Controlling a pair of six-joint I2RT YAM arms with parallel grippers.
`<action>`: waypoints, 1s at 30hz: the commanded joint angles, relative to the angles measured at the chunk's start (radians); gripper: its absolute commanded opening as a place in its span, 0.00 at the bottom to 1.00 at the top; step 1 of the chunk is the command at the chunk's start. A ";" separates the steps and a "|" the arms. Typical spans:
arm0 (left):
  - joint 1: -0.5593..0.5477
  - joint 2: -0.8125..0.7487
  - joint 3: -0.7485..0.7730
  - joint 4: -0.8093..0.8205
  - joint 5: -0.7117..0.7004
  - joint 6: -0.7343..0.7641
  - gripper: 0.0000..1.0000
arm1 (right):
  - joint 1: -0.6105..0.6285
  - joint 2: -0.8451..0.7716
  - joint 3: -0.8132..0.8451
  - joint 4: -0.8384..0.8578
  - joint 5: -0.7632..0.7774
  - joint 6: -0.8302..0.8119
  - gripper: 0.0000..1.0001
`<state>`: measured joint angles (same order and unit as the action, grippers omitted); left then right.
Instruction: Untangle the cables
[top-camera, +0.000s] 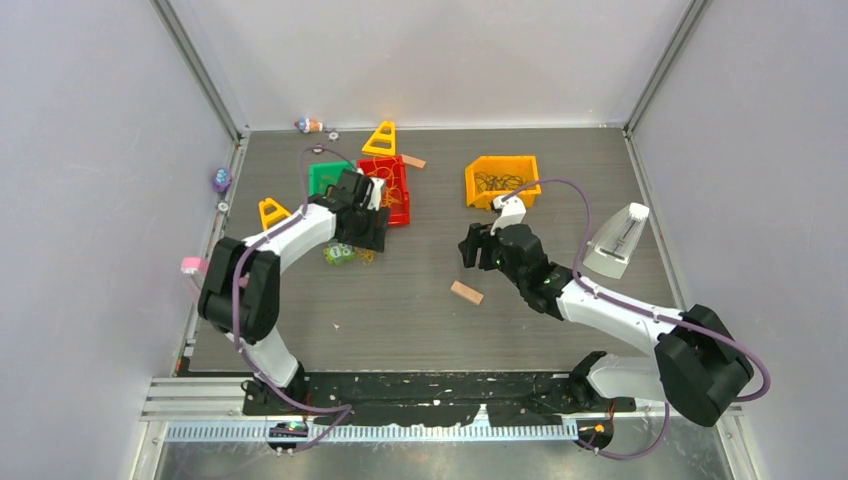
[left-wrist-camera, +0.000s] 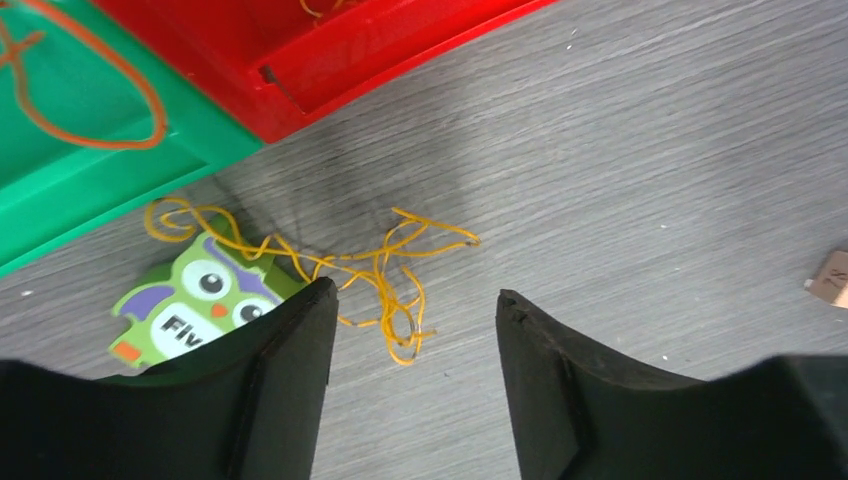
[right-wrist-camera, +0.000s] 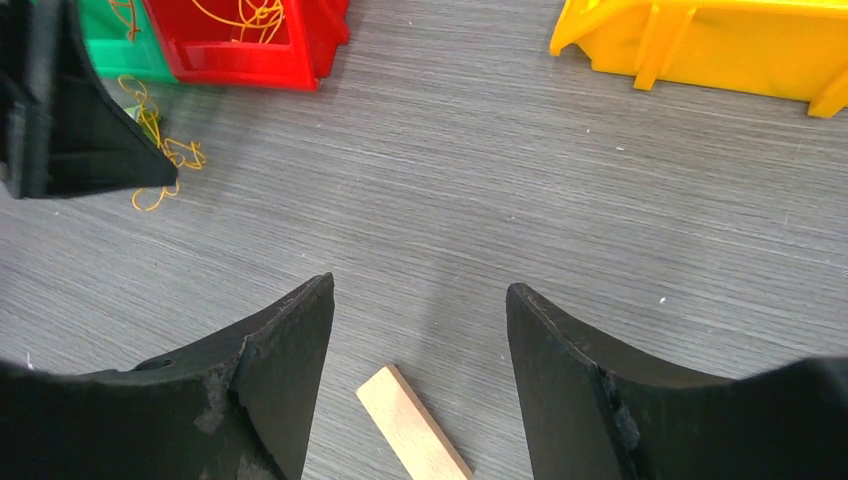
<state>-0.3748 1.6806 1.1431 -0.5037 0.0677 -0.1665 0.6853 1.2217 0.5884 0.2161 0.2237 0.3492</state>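
A tangled yellow cable (left-wrist-camera: 390, 270) lies loose on the grey table in front of the red bin (left-wrist-camera: 300, 50), partly over a green owl card (left-wrist-camera: 200, 300). My left gripper (left-wrist-camera: 415, 295) hovers just short of it, open, with nothing between its fingers. An orange cable (left-wrist-camera: 90, 90) lies looped in the green bin (left-wrist-camera: 60, 180). More yellow cable (right-wrist-camera: 250, 20) sits in the red bin. Dark cables (top-camera: 497, 182) fill the yellow bin (top-camera: 530, 168). My right gripper (right-wrist-camera: 418, 285) is open over bare table mid-right, above a wooden block (right-wrist-camera: 415, 425).
Two yellow triangle pieces (top-camera: 380, 140) (top-camera: 272, 212) stand near the bins. A second wooden block (top-camera: 414, 161) lies behind the red bin. A white wedge-shaped object (top-camera: 620, 240) stands at the right. Small items sit along the left wall (top-camera: 221, 180).
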 joint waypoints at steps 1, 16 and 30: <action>-0.003 0.077 0.040 0.028 0.023 0.007 0.57 | 0.003 -0.036 -0.011 0.062 0.034 -0.009 0.69; -0.025 -0.006 0.072 -0.032 0.077 -0.026 0.00 | 0.003 -0.071 -0.036 0.061 0.071 -0.007 0.68; -0.002 -0.035 0.391 -0.117 0.204 -0.057 0.00 | 0.002 -0.080 -0.038 0.058 0.097 -0.001 0.67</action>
<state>-0.3965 1.5978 1.4025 -0.5983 0.2367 -0.2096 0.6853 1.1820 0.5461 0.2321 0.2901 0.3462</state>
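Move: The loose yellow cable lies about 5 cm below the left hand, some 1 cm ahead and 1 cm to its left. The owl block is about level with this hand, 7 cm left; the red tray is some 13 cm ahead and 2 cm right, the green tray 12 cm ahead and 8 cm left. From the right hand the cable is some 21 cm left, 2 cm back and 10 cm down. The left hand sinks about 4 cm, pinches the yellow cable, then lifts it some 15 cm, drifting right. ##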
